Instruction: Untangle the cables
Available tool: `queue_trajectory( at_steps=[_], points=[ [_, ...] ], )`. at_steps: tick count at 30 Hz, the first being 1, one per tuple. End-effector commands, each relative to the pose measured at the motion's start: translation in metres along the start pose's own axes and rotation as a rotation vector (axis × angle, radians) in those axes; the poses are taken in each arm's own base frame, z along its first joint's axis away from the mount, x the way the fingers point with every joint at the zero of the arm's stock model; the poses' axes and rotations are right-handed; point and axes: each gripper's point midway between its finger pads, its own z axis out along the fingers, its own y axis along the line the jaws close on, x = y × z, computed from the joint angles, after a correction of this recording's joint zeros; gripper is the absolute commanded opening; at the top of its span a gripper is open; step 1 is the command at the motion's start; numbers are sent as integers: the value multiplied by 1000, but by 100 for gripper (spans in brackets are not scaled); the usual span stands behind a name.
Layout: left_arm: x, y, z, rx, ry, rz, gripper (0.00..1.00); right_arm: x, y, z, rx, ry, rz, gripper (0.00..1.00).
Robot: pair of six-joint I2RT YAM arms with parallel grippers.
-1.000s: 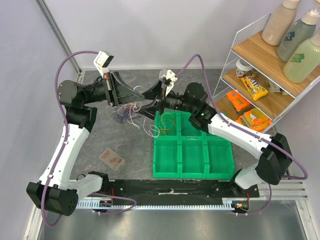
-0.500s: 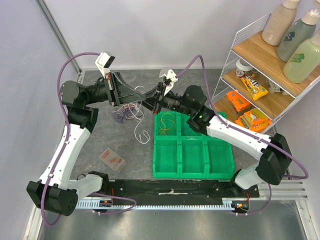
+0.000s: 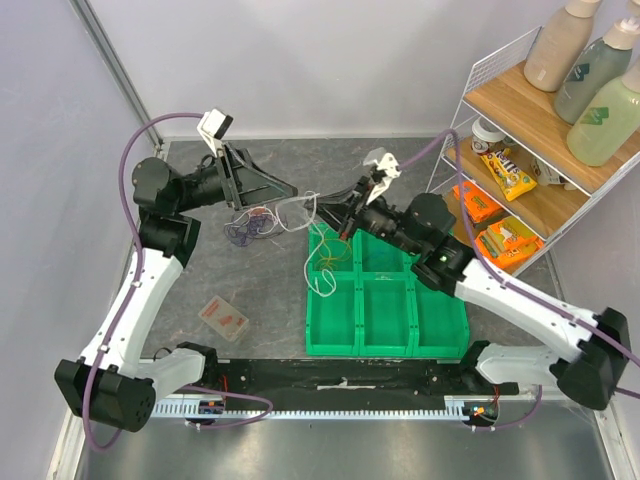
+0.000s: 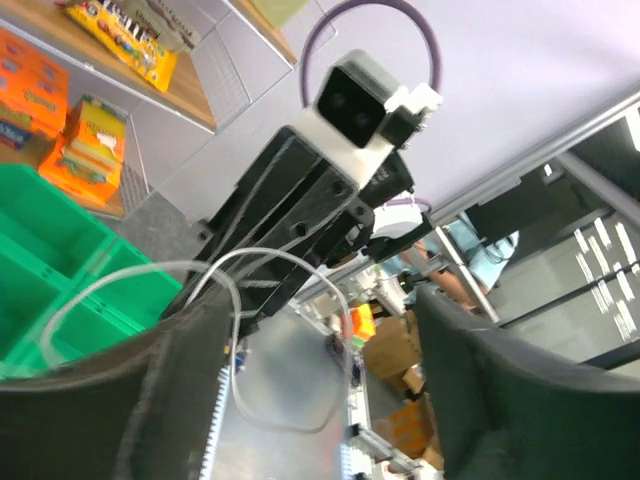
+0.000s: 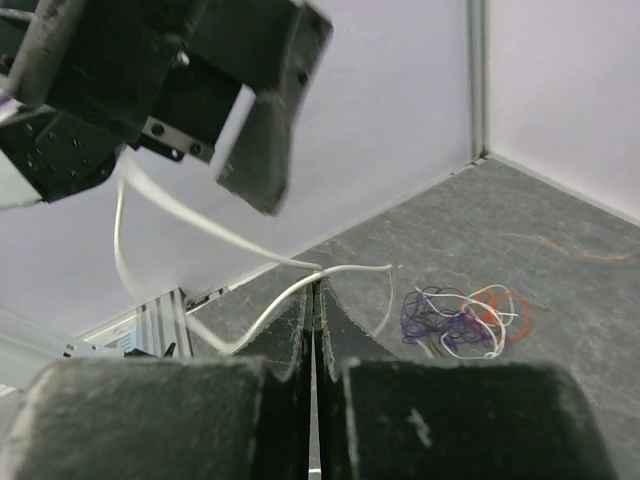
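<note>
The cables (image 3: 250, 222) lie as a small tangle of purple, white and orange wires on the grey table, also in the right wrist view as the cables (image 5: 460, 320) beyond my fingers. One white cable (image 3: 298, 208) is out of the tangle. My right gripper (image 3: 345, 222) is shut on it, and the right wrist view shows the white cable (image 5: 350, 270) pinched at the tips of my right gripper (image 5: 316, 285). My left gripper (image 3: 286, 192) stands open just left of it. In the left wrist view the white cable (image 4: 240, 340) loops loosely between the fingers of my left gripper (image 4: 320, 310).
A green bin (image 3: 440, 345) with several compartments sits right of centre; yellow wire (image 3: 330, 252) lies in its far-left compartment and a white strand (image 3: 320, 282) hangs over its left wall. A small clear box (image 3: 224, 318) lies front left. A wire shelf (image 3: 505, 170) stands at right.
My left gripper has opened and let go of the white cable. My right gripper has shut on that cable and drawn back to the right, so the two grippers are now apart.
</note>
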Motion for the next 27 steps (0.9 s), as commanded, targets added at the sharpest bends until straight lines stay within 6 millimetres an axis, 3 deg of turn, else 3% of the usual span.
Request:
queue_trajectory(
  at_steps=[1, 5, 7, 14, 19, 27],
  points=[
    [5, 9, 1, -11, -4, 22, 90, -34, -10, -24, 132, -72, -9, 0],
    [10, 15, -3, -48, -4, 69, 92, -46, -35, -51, 323, -47, -64, 0],
    [15, 28, -7, -128, 2, 88, 93, -50, -48, -70, 427, -31, -95, 0],
    [16, 92, -43, -553, -39, 219, 95, -45, -104, -150, 839, 73, -248, 0],
    [32, 101, -44, -537, -9, 198, 96, -46, -128, -187, 1014, 99, -344, 0],
    [48, 115, -47, -532, 13, 168, 96, -50, -168, -220, 1271, 203, -507, 0]
  ],
)
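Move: The right hand, with the white cable pinched in its fingertips, has the tray's far-right compartment about 13 cm ahead, 27 cm to its right and 36 cm below. Of that hand, the far-middle compartment is about 13 cm ahead and 17 cm right, and the yellow cable 13 cm ahead and 4 cm right, both equally low. From the empty, half-open left hand, the purple tangle lies some 22 cm ahead, 12 cm left and 44 cm down. Keeping its pinch on the white cable, the right hand sweeps about 24 cm to the right, away from the left hand and towards the far-right compartment, easing some 6 cm forward and, after a slight rise, ending a little lower while it swings clockwise by about 60 degrees until its fingers point forward. The left hand spreads its already parting fingers wide, clear of the white cable, and sinks about 12 cm towards the tangle's level, drifting slightly forward and left as its fingers tip down and turn counter-clockwise. ##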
